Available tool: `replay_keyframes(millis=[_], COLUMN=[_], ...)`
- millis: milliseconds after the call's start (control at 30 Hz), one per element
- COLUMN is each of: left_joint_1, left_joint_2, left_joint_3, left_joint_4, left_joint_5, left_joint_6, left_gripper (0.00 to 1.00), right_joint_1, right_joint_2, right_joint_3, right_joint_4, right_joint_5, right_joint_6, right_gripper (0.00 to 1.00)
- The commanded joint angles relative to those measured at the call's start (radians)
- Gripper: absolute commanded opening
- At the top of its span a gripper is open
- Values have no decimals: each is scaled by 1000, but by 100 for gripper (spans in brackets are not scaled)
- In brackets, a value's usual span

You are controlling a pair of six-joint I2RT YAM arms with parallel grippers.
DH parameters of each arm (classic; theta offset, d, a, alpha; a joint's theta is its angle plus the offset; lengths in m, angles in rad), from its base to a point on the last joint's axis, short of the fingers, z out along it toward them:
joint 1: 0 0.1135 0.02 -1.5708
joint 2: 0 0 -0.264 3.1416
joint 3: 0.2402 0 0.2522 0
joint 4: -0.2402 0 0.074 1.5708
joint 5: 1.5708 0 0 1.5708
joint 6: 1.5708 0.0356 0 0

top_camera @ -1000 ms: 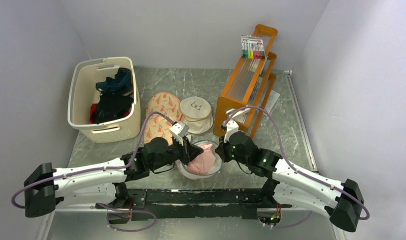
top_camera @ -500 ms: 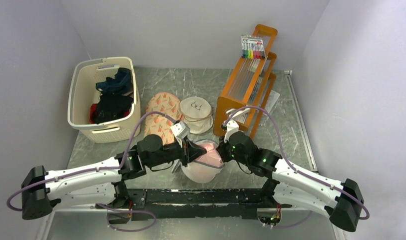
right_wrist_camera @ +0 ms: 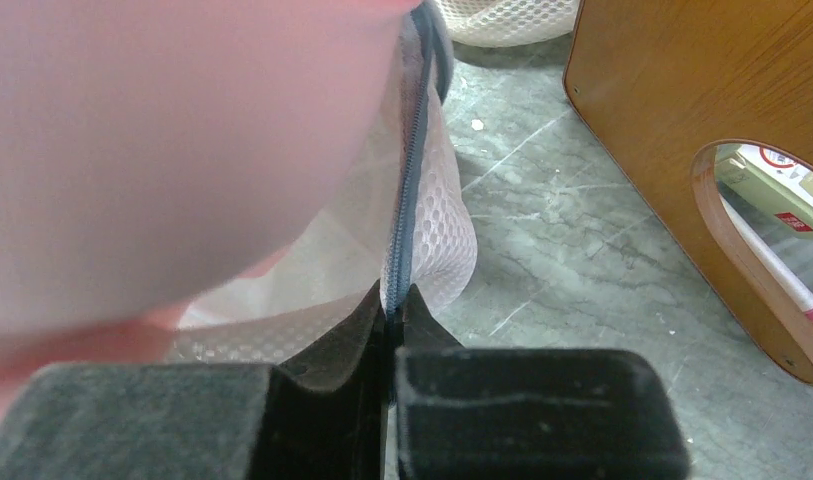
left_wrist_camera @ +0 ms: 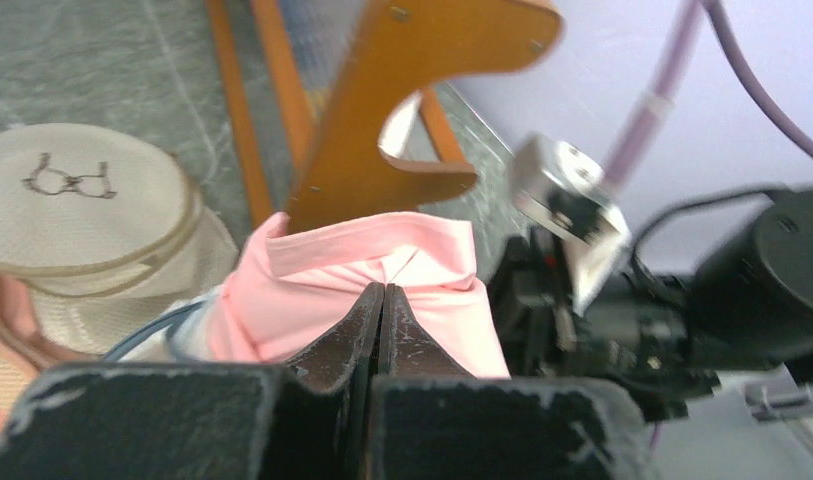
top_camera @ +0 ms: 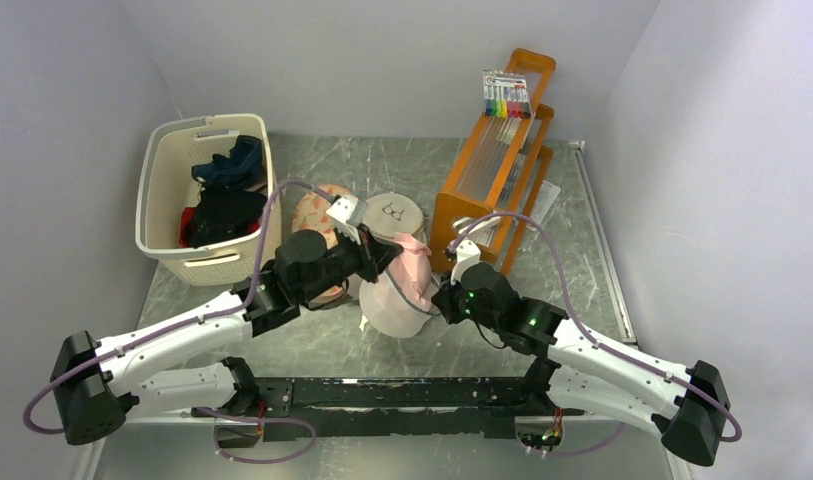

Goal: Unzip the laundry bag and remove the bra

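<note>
The pink bra (top_camera: 414,262) hangs lifted above the table, half out of the laundry bag (top_camera: 390,308), a white mesh bag with its zipper open. My left gripper (top_camera: 387,250) is shut on the bra's upper edge; in the left wrist view its fingertips (left_wrist_camera: 382,292) pinch the pink fabric (left_wrist_camera: 352,265). My right gripper (top_camera: 440,300) is shut on the bag's right side. The right wrist view shows its jaws (right_wrist_camera: 392,296) clamping the grey-blue zipper rim (right_wrist_camera: 412,180), with white mesh (right_wrist_camera: 442,235) beside it and the bra (right_wrist_camera: 182,130) filling the left.
A cream basket (top_camera: 164,180) of dark clothes stands at the back left. Behind the arms lie a peach patterned bag (top_camera: 312,210) and a beige bag with a glasses print (top_camera: 394,214). An orange rack (top_camera: 492,170) with markers stands close to the right.
My left gripper has risen and moved toward the back with the bra, pulling it up out of the mesh bag. The bag tipped upward with it. The right gripper stayed put.
</note>
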Motion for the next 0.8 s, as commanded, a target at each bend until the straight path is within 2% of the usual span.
replay_keyframes(millis=[0, 100, 333, 767], left_joint_1=[124, 177, 249, 275], left_joint_2=[-5, -36, -145, -268], left_joint_3=[-19, -63, -73, 156], left_joint_4=[87, 130, 70, -284], left_joint_5=[134, 202, 227, 60], left_joint_6=[-133, -145, -127, 31], left_gripper=[7, 7, 7, 7], right_joint_1=[1, 1, 1, 1], right_joint_2=[-18, -21, -12, -11], right_joint_3=[-7, -6, -4, -6], right_joint_4=[19, 19, 21, 22], right_joint_5=[5, 5, 1, -2], right_joint_6=[2, 0, -2, -2], right_gripper=[0, 0, 0, 0])
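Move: The left hand already pinches the pink bra above the laundry bag, whose body hangs about 20 cm below it and 2 cm ahead. The white basket's middle is some 42 cm left, 20 cm ahead and 15 cm down; the carrot-print bags lie 18 cm left, 20 cm ahead, 25 cm down. From the right hand, which grips the bag's zip rim, the basket is about 53 cm left and 23 cm ahead, near hand height. Left hand draws the pinched bra some 8 cm left towards the basket, rising 7; right keeps the rim. ##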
